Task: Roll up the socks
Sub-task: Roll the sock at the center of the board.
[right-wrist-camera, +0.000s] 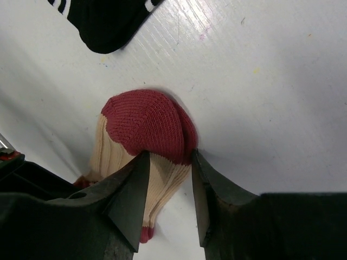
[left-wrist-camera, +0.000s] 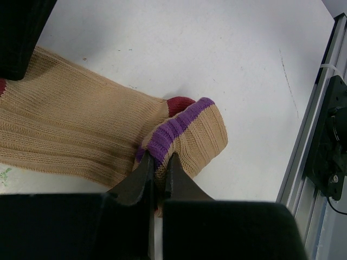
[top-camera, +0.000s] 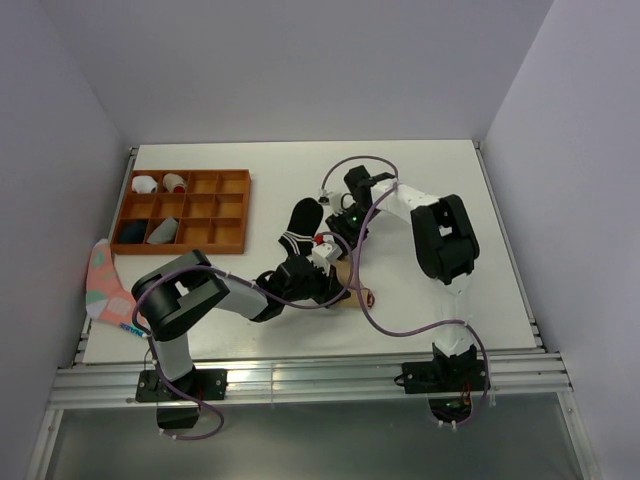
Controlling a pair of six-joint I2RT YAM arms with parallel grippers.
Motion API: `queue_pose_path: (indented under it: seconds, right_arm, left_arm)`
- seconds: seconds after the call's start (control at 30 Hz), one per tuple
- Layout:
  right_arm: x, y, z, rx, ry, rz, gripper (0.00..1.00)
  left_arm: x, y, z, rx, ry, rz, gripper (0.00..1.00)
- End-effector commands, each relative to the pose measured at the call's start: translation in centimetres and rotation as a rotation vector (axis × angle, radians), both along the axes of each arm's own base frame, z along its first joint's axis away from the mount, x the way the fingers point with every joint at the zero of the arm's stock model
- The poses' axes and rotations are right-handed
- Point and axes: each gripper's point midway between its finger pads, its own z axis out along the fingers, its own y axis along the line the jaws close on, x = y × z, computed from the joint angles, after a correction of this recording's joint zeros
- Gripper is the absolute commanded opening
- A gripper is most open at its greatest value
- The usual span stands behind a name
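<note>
The tan sock point(left-wrist-camera: 70, 135) lies on the white table, partly under both grippers in the top view point(top-camera: 352, 282). My left gripper point(left-wrist-camera: 160, 162) is shut on its purple-striped cuff point(left-wrist-camera: 181, 124), which is folded back over the leg. In the right wrist view the maroon toe point(right-wrist-camera: 146, 122) bulges up, bunched. My right gripper point(right-wrist-camera: 169, 154) straddles it with jaws apart, both tips touching the toe and a gap lower down by the right finger. The black sock point(top-camera: 300, 226) with its white-striped cuff lies flat just beyond, and its edge shows in the right wrist view point(right-wrist-camera: 105, 21).
A wooden divided tray point(top-camera: 247, 215) at the back left holds small rolled bundles. A pink sock point(top-camera: 105, 282) hangs over the table's left edge. The table's aluminium rail point(left-wrist-camera: 320, 108) runs along the front edge, some way from the left gripper.
</note>
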Motion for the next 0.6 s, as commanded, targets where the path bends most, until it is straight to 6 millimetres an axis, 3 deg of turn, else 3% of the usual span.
queue_pose_path:
  seconds: [0.0, 0.2, 0.57]
  right_arm:
    - [-0.8, -1.3, -2.0, -0.087, -0.003, 0.002, 0.38]
    - [-0.6, -2.0, -1.7, -0.096, -0.029, -0.024, 0.07]
    - [3.2, -5.4, 1.0, -0.066, -0.103, -0.167, 0.04]
  left_arm:
    - [-3.1, 2.7, -5.1, 0.173, 0.122, -0.042, 0.00]
    - [-3.2, 2.6, -5.0, 0.169, 0.131, -0.042, 0.00]
    - [-4.2, 2.6, -4.7, 0.168, 0.196, -0.043, 0.00]
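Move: The sock's maroon toe lies between and just beyond the open right fingers, its middle roughly 2 cm left and 1 cm back of them, about 1 cm lower. The rolled end lies some 12 cm back of the right hand and 1 cm to its right; the black striped sock is about 12 cm left and 6 cm forward. From the left hand, the rolled end it already grips is about 3 cm right, the maroon toe roughly 11 cm forward and 3 cm right. Settling about half a centimetre down and a touch back, the right hand shuts its half-open fingers on the near-right edge of the sock's maroon toe, low over the board. Then, pinched shut, it draws the toe about 3.5 cm to the right and 1 cm forward, quickening as it goes and turning some 5 to 10 degrees clockwise, while the left hand keeps its pinch on the rolled end and stays almost in place. ##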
